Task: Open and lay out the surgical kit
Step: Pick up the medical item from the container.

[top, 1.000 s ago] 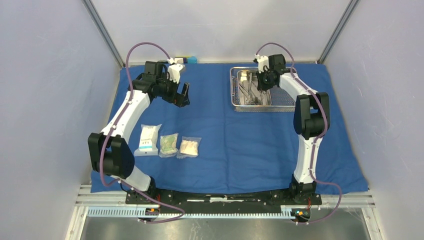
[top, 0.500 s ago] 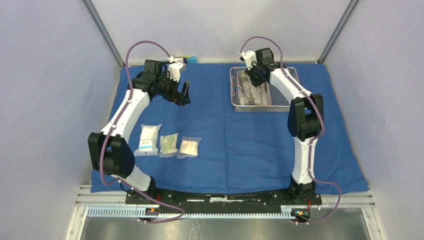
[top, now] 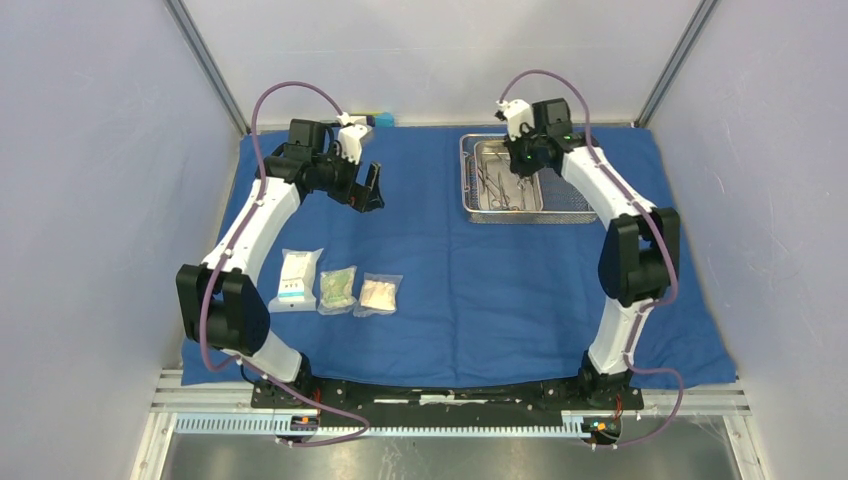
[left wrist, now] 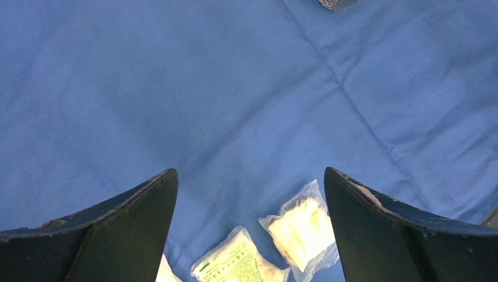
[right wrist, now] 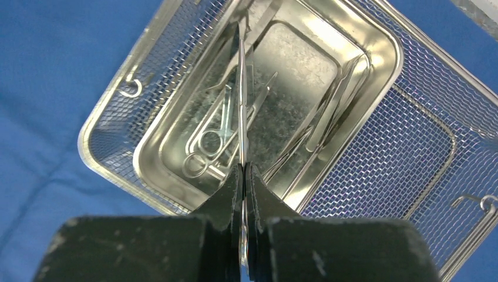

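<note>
The blue cloth wrap (top: 450,270) lies spread flat. At its back right stands the steel mesh tray (top: 572,203) with its inner pan (right wrist: 296,59). My right gripper (right wrist: 243,168) hangs over the pan, shut on a slim metal instrument (right wrist: 241,88) that runs straight up from the jaws. More instruments lie in the pan: ring-handled scissors (right wrist: 207,145) and thin forceps (right wrist: 329,111). Three clear packets (top: 298,278) (top: 338,289) (top: 380,294) sit in a row at the front left. My left gripper (top: 368,190) hovers open above bare cloth with nothing between its fingers; two packets (left wrist: 302,226) (left wrist: 235,264) show below it.
A small blue-capped object (top: 380,119) lies against the back wall behind the cloth. Pale enclosure walls close in left, right and behind. A metal rail (top: 450,425) runs along the front by the arm bases.
My right arm swung left over the tray and then back right, elbow now further out to the right, still shut on the instrument. The left arm has not moved.
</note>
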{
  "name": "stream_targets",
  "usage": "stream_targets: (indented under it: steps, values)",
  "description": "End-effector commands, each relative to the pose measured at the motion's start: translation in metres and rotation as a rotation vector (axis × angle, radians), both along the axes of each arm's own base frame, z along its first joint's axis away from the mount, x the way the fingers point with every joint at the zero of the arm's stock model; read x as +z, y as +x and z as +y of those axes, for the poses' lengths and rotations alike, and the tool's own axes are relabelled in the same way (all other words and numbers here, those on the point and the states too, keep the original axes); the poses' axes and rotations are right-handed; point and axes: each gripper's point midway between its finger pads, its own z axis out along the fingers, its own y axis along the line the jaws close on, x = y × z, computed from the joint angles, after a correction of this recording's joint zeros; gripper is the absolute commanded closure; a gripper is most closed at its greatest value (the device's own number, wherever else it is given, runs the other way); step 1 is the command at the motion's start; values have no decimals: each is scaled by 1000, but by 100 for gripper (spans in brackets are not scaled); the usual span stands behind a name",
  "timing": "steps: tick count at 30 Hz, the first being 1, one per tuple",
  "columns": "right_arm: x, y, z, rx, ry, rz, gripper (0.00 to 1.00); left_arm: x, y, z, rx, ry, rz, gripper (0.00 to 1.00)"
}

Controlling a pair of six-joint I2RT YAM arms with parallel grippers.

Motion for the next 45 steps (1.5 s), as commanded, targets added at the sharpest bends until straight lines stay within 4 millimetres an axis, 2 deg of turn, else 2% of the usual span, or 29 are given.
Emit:
stream_targets:
  steps: [1,5,6,11,14,16,23,27,30,35,41,45]
  values:
    - [62,-12,6,7,279,-99,100,18,5,-11,-5,-74,-7,0]
    - [71,-40,13,49,454,-117,100,21,7,-18,-17,-123,-28,0]
    - [68,-50,18,66,486,-110,100,24,7,-22,-23,-150,-34,0]
    - [79,-94,42,165,691,-122,100,45,4,-55,-90,-328,-44,0]
    - [76,-116,48,174,794,-99,100,52,-3,-80,-145,-394,-16,0]
    - [65,-133,49,155,852,-79,100,53,-10,-99,-186,-438,-3,0]
    - [53,-177,56,170,1008,-42,100,43,-44,-173,-364,-572,47,2]
    - [56,-191,58,186,1061,-50,100,42,-50,-205,-374,-675,105,3]
    - [57,-195,57,172,1091,-55,100,40,-43,-222,-332,-784,187,11]
    - [56,-196,57,149,1117,-47,100,41,-43,-240,-348,-920,245,25]
    - [51,-195,55,124,1127,-41,100,37,-56,-251,-388,-951,250,27]
    - [49,-193,54,109,1128,-39,100,38,-57,-258,-404,-955,253,35]
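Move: The medical item, a ring-handled instrument already in the right fingers, lies about 33 cm to the left hand's right, 11 cm ahead and 5 cm lower. The container is some 15 cm ahead of the left hand, 38 cm right and 16 cm below; the cream packet about 17 cm back, 7 cm right and 17 cm down. The right hand's goal, the left gripper, is 33 cm left, 11 cm back and 5 cm above; the inner tray lies 3 cm ahead, 1 cm left and 11 cm below. Back some 20 cm, with a little left and up, the right hand carries the item off over the container's near rim, keeping its grip and rolling its left side up about 65 degrees. The left hand swings roughly 25 cm right to meet the item, arching up before sinking again and rolling its left side down some 50 degrees; its wide-open fingers narrow by about a third around the item's free end without gripping it. ##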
